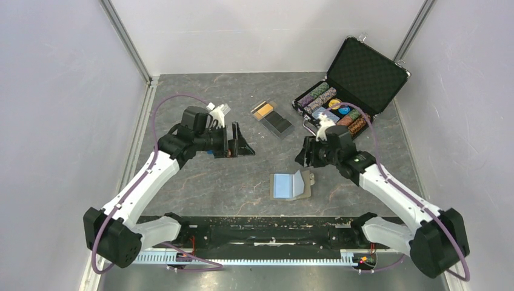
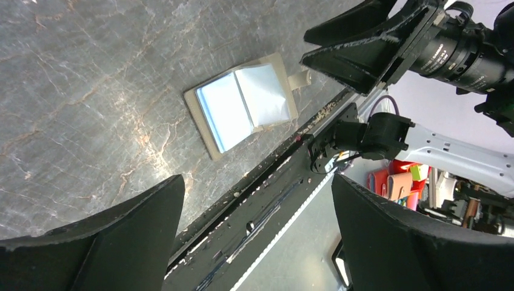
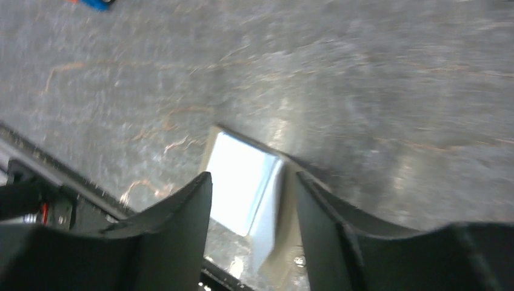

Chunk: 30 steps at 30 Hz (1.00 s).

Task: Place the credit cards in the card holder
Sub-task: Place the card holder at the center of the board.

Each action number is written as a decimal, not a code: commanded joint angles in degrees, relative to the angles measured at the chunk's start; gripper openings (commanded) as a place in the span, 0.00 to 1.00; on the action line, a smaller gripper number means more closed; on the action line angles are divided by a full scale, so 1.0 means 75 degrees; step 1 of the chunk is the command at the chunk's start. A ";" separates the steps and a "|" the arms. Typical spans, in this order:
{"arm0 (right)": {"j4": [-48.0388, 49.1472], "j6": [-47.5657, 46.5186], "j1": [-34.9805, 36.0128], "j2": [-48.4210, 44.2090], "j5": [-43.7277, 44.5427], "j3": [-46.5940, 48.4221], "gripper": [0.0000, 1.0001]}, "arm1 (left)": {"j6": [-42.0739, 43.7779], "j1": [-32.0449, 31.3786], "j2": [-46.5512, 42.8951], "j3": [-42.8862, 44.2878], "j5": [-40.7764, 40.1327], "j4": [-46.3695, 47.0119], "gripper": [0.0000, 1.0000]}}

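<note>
The card holder (image 1: pixel 291 184) lies open on the dark table, pale blue inside, with one flap standing up at its right. It also shows in the left wrist view (image 2: pixel 241 104) and the right wrist view (image 3: pixel 239 163). An orange-tan credit card (image 1: pixel 263 110) and a black credit card (image 1: pixel 280 123) rest in a clear tray farther back. My right gripper (image 1: pixel 305 156) (image 3: pixel 253 177) hovers open just above the holder's far right side, with nothing between its fingers. My left gripper (image 1: pixel 241 140) (image 2: pixel 257 200) is wide open and empty, left of the holder, pointing towards it.
An open black case (image 1: pixel 365 71) with poker chips and a blue deck stands at the back right, behind the right arm. The clear tray (image 1: pixel 290 131) sits at the back centre. The metal base rail (image 1: pixel 260 233) runs along the near edge.
</note>
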 commanded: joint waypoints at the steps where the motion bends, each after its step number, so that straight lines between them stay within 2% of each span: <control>1: 0.0032 -0.0539 0.0803 0.0678 -0.0862 0.0510 0.47 | -0.0293 -0.0030 0.0241 -0.0224 0.0673 0.0259 0.94; 3: 0.0115 -0.0483 0.1103 0.0949 -0.0966 0.0448 0.33 | -0.0335 -0.0114 0.0401 -0.0353 0.0892 0.0370 0.89; 5: 0.0190 -0.0394 0.1167 0.1107 -0.0939 0.0220 0.24 | -0.0302 -0.0280 0.0640 -0.0415 0.0989 0.0380 0.83; 10: -0.0001 -0.0386 0.1173 0.1257 -0.0426 -0.0322 0.10 | -0.0024 -0.0979 0.1356 -0.0375 0.0944 0.0462 0.69; 16: -0.0077 -0.0407 0.1171 0.1384 0.0155 -0.0764 0.07 | 0.0664 -0.2055 0.2832 0.0130 0.0684 0.0325 0.64; 19: -0.0040 -0.0478 0.1163 0.1481 0.0346 -0.0915 0.08 | 0.1056 -0.2447 0.3635 0.0475 0.0686 0.0309 0.57; 30: 0.0572 -0.0245 0.1159 0.1509 0.0175 -0.1573 0.07 | 0.1708 -0.2632 0.5577 0.1500 0.0278 0.0101 0.31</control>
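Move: The open card holder lies about 7 cm back from the right hand, 4 cm to its left and 12 cm below; from the left hand it is some 17 cm to the right, 4 cm back and 21 cm down. Beyond the holder, the chip case stands about 22 cm ahead of the right hand and 6 cm to its right. The toy car is roughly 11 cm ahead and 9 cm left of the left hand, down on the table. The right hand comes down some 11 cm and back 7 cm onto the holder's right half, swinging left and then right again on the way while its fingers shut, so that the closed tips end on the inner flap. Meanwhile the left hand sinks about 16 cm and goes right and back, tipping down, turning clockwise and narrowing its still-open fingers towards the holder's near left corner, without reaching it. ##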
